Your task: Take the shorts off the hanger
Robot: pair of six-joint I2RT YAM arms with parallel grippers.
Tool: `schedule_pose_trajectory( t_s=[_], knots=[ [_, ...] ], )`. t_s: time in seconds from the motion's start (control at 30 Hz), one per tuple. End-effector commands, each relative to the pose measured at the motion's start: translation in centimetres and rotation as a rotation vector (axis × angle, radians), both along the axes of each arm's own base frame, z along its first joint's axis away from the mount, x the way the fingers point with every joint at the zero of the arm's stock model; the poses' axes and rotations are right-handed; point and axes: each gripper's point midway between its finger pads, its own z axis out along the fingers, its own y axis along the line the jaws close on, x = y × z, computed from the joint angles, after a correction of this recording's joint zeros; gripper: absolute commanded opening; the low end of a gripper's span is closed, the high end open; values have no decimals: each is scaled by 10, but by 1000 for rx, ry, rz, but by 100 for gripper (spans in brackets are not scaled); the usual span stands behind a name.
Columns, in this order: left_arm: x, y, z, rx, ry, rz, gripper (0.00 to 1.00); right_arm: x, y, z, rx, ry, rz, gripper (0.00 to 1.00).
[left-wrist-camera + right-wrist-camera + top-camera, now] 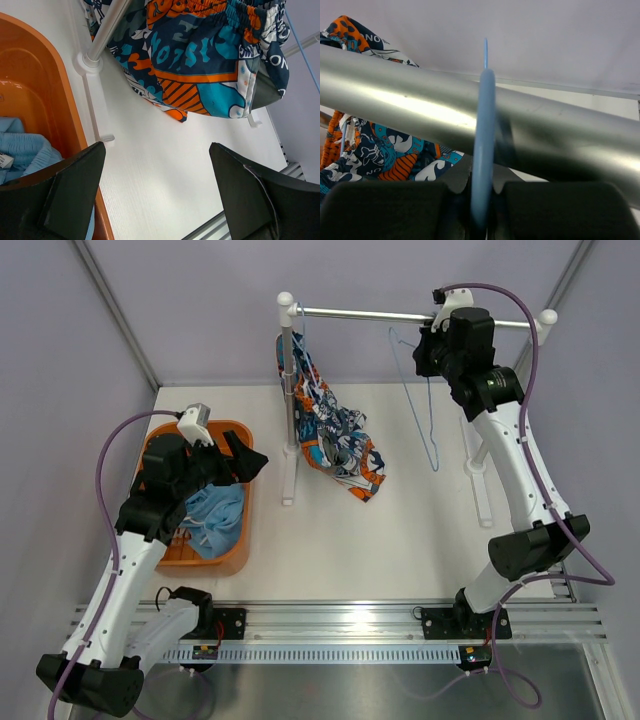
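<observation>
The printed shorts (335, 440) in navy, orange, white and teal hang from a hanger at the left end of the rack's silver rod (400, 316). They also fill the top of the left wrist view (200, 60). The light blue shorts (212, 515) lie in the orange basket (240, 550). My left gripper (245, 462) hovers open over the basket's right rim, with nothing between its fingers (155, 145). My right gripper (425, 345) is up at the rod, shut on the hook of an empty blue hanger (483, 125). That blue hanger (428, 430) dangles below the rod.
The rack's left post (288, 410) stands on a white foot between the basket and the printed shorts. Its right post (530, 350) is behind my right arm. Grey walls close in the table's back and sides. A metal rail (350, 625) runs along the near edge.
</observation>
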Motion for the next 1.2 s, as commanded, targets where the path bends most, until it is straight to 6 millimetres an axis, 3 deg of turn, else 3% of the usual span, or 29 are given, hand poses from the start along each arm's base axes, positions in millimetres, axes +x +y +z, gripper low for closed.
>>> schedule_pose_trajectory(
  t_s=[0.0, 0.4, 0.63, 0.87, 0.93, 1.03, 1.17],
  knots=[
    [2, -7, 8, -13, -42, -38, 89, -7, -13, -14, -20, 46, -57, 1],
    [2, -6, 7, -12, -40, -35, 89, -24, -24, 10, -2, -17, -97, 42],
    [2, -6, 5, -10, -34, -35, 89, -44, -37, 34, 28, -63, -151, 52],
    [1, -6, 4, -8, -34, -34, 89, -85, -59, 75, 99, -143, -232, 59],
    [1, -6, 5, -7, -36, -34, 89, -98, -57, 86, 115, -166, -222, 61],
    [2, -6, 5, -10, -33, -35, 89, -111, -38, 95, 120, -180, -181, 63],
    [3, -6, 4, -8, -34, -32, 89, -116, 10, 93, 147, -158, -62, 64]
  ],
)
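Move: The right hand still grips the blue hanger near its hook, which is already over the rail. The rail is roughly 4 cm ahead, straight in front, and about 2 cm higher. The patterned shorts hang some 17 cm to its left, about 5 cm nearer the base and 18 cm lower. From the idle left hand, that spot on the rail is about 24 cm ahead, 33 cm right and 13 cm up. The right fingers open, letting go of the hanger, then draw back about 12 cm and rise about 10. ##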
